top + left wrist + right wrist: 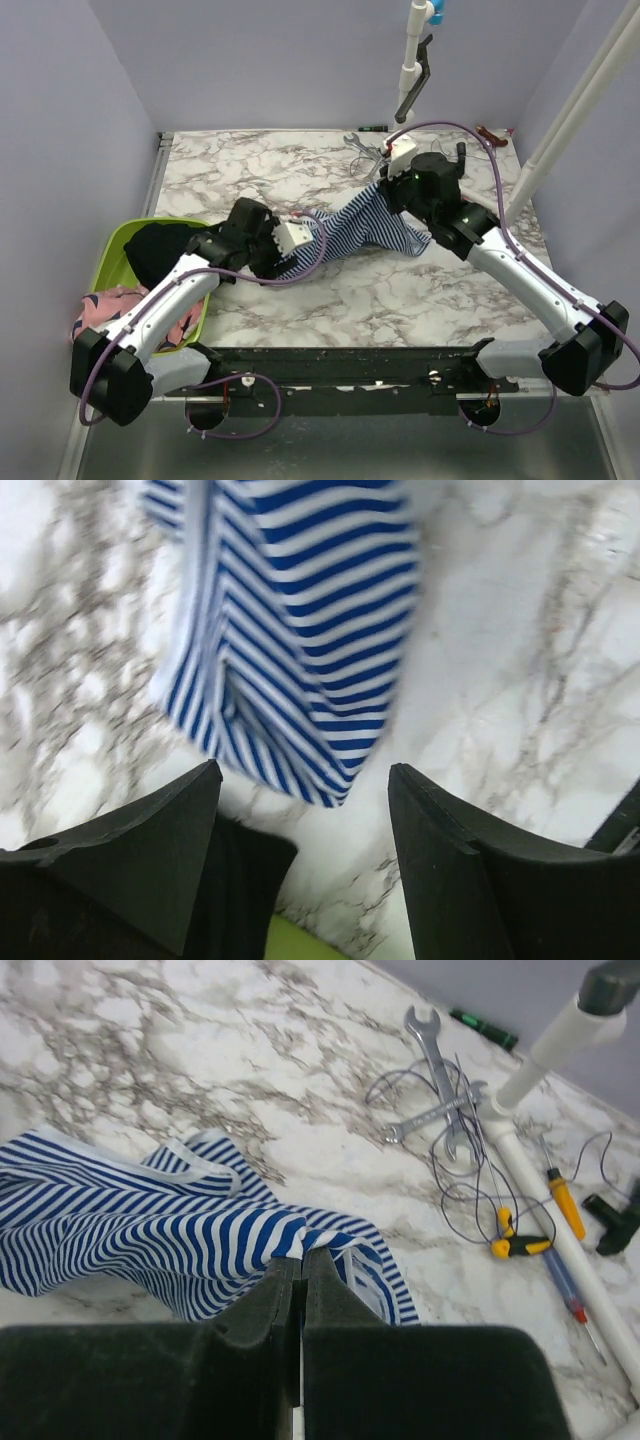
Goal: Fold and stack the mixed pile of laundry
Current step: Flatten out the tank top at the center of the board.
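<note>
The navy-and-white striped garment (362, 232) lies stretched across the marble table (250, 170), its right end lifted. My right gripper (390, 188) is shut on a fold of that striped garment (150, 1230), the cloth pinched at the tips of the right gripper (303, 1255). My left gripper (312, 243) hovers at the garment's left end. It is open, and in the left wrist view the left gripper (305, 770) holds nothing, with the striped cloth (290, 610) just beyond its tips. The black garment (160, 250) and the pink one (100, 305) sit in the lime basin (118, 243).
Wrenches (440, 1080), screwdrivers (555, 1200) and a thin looped wire (460, 1175) lie at the table's far right, beside a white pipe (530, 1160). A black handle (413, 88) hangs from another pipe over the back edge. The basin stands at the table's left edge.
</note>
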You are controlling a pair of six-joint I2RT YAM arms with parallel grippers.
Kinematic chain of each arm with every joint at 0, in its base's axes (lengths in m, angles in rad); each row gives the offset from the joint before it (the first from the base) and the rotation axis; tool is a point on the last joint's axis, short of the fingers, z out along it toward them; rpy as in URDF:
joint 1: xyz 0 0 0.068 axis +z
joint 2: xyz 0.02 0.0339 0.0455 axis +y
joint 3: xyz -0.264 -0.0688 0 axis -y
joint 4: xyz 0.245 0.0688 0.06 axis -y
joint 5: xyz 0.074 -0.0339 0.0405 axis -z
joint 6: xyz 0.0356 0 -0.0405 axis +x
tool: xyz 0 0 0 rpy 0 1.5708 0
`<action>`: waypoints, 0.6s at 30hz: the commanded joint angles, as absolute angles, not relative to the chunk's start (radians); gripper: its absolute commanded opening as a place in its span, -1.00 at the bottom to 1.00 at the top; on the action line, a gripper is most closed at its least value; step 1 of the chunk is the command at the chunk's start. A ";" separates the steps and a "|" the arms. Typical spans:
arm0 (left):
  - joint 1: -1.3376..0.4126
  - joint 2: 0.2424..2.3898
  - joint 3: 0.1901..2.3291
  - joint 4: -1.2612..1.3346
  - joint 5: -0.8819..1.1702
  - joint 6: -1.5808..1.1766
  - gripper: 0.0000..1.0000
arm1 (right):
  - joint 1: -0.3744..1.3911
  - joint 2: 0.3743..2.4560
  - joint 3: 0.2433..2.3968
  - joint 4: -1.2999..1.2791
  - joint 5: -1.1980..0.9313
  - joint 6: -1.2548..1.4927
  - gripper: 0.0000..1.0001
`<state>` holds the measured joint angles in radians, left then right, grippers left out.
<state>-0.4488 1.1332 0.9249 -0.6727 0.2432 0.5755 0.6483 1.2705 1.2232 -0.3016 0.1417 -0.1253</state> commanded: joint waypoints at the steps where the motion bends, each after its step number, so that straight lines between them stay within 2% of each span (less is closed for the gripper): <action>1: -0.611 1.195 0.832 -0.638 0.236 0.575 0.40 | 0.584 1.310 1.220 -0.360 0.120 -0.076 -0.99; 7: -0.755 1.308 0.732 -0.532 0.104 0.594 0.37 | 0.530 1.328 1.193 -0.350 0.098 -0.075 -0.99; 14: -0.750 1.374 0.716 -0.382 -0.045 0.619 0.33 | 0.486 1.332 1.177 -0.342 0.089 -0.075 -0.99; 18: -0.678 1.356 0.751 -0.355 -0.059 0.618 0.33 | 0.477 1.321 1.177 -0.344 0.094 -0.077 -0.99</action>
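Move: The tank top's loose left end lies almost below the open left hand, about 1 cm ahead, 2 cm right and 13 cm down; the black cloth in the bin is some 22 cm left and 5 cm ahead. The right hand already holds a raised fold; the tank top's body lies about 6 cm left, 1 cm back and 22 cm below, with the wrenches 18 cm ahead, level sideways, 28 cm down. Open left hand sinks some 11 cm, back then slightly forward; right keeps its pinch, drawing right and down. ##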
